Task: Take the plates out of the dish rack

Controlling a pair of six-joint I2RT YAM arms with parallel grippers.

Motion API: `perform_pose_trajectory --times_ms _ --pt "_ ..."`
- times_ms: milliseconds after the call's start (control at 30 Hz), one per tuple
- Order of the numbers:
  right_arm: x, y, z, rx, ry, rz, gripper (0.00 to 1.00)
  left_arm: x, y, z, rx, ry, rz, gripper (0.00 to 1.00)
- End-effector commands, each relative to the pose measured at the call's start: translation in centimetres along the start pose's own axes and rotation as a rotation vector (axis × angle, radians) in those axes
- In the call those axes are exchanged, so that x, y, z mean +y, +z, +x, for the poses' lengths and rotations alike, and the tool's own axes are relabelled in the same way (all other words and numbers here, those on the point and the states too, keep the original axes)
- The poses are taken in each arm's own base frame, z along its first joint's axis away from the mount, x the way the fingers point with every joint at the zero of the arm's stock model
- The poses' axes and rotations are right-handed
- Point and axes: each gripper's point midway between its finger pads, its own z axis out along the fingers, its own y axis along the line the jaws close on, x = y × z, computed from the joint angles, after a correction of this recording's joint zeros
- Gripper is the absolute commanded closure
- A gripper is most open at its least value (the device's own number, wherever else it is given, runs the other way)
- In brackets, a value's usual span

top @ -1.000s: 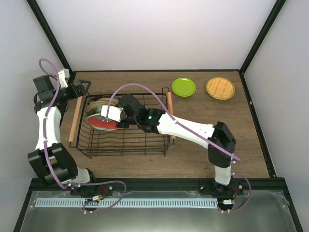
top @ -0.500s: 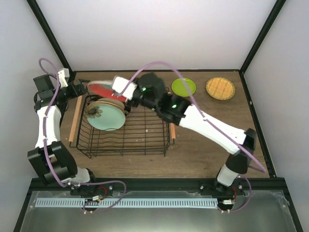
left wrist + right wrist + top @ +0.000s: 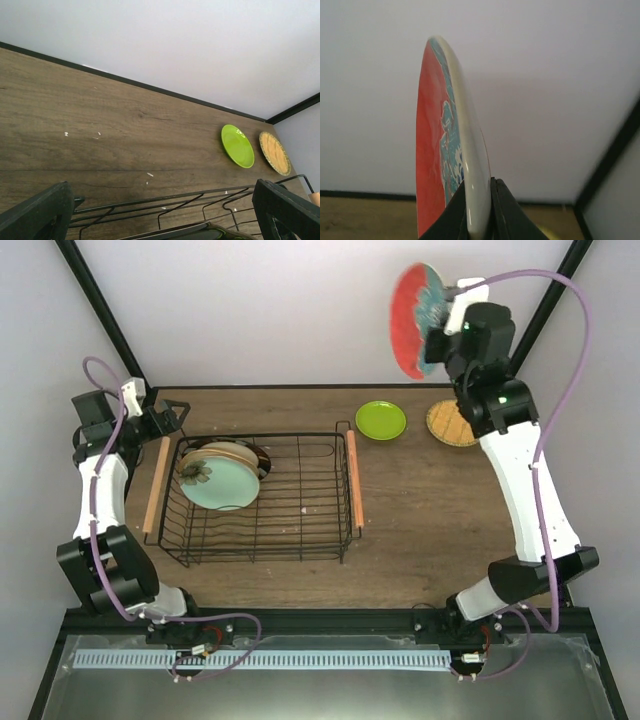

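My right gripper (image 3: 441, 328) is raised high over the table's back right and is shut on the rim of the red plate with the teal flower (image 3: 410, 320). The plate stands on edge between the jaws in the right wrist view (image 3: 434, 150). The black wire dish rack (image 3: 290, 436) sits at the left. It holds a pale teal plate (image 3: 222, 485), a beige plate (image 3: 236, 451) and a dark-rimmed plate (image 3: 263, 455). The lime-green plate (image 3: 381, 420) and the orange gridded plate (image 3: 456, 423) lie on the table. My left gripper (image 3: 166, 421) is open and empty at the rack's back left corner.
The rack's wooden handles (image 3: 153, 486) (image 3: 352, 480) run along its left and right sides. The left wrist view shows the rack's wires (image 3: 165, 197), the green plate (image 3: 238, 145) and the orange plate (image 3: 274, 153) near the back wall.
My right gripper lifted the red plate out of the rack, carried it to the right and raised it high over the back right. The left arm has not moved.
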Motion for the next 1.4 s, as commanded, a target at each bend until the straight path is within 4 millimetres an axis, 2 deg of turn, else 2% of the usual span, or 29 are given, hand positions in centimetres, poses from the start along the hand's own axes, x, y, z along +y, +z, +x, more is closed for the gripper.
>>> perform_pose_trajectory --times_ms 0,67,167,333,467,633,933,1233,1367 --pt "-5.7 -1.3 5.9 0.199 0.384 0.105 0.99 -1.1 -0.1 -1.3 -0.026 0.036 0.03 0.0" --pt "-8.5 -1.8 9.6 0.284 0.473 0.159 0.99 -1.1 -0.1 -1.2 -0.022 0.041 0.029 0.0" --pt "-10.0 -2.8 14.8 0.392 0.575 0.174 0.99 -1.1 0.0 -0.9 -0.014 0.041 0.029 0.0" --pt "-9.4 -4.4 21.9 0.558 0.683 0.149 0.99 -1.1 0.1 -0.9 -0.009 0.041 0.032 0.0" --pt "-8.6 -5.6 26.1 0.625 0.782 0.086 0.99 -1.2 0.2 -0.8 -0.007 0.037 0.036 0.0" --pt "-7.6 -6.3 29.5 0.66 0.892 0.016 0.99 -1.2 0.4 -0.5 0.0 0.033 0.042 0.0" --pt "-7.0 -5.2 35.6 0.668 0.988 0.008 0.99 -1.9 0.4 -0.6 -0.013 0.019 0.075 0.0" --pt "-6.9 -3.9 39.3 0.706 1.015 0.023 0.99 -2.1 0.4 -0.5 -0.017 0.013 0.085 0.0" --pt "-6.7 -3.7 41.0 0.739 1.031 0.028 0.93 -2.1 0.4 -0.4 -0.018 0.011 0.087 0.0"
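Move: The right hand holds the red-and-teal plate on edge, high up; the bare patch of table it is taken to lies some 49 cm below that hand, about 5 cm to its right and 3 cm back. The green plate lies about 17 cm ahead and 3 cm left of the hand, the pie-patterned plate 16 cm ahead and 17 cm right, both at table level. The rack's near handle is about 12 cm left, 9 cm back and 42 cm down. From the left hand the patch is some 58 cm right, 2 cm back and 23 cm below. Keeping its pinch on the plate's rim, the right hand swoops down some 42 cm towards the bare table on the robot's side of the green plate, swinging right about 15 cm and back about 9 cm on the way, while the wrist tips the fingers some 45 degrees down and rolls its left side up to turn the plate from on edge towards flat. The drop slows in its second half, the hand comes about 3 cm back left early in that slow part, and it ends easing about 2 cm forward, low over the table, with the fingers still shut. ##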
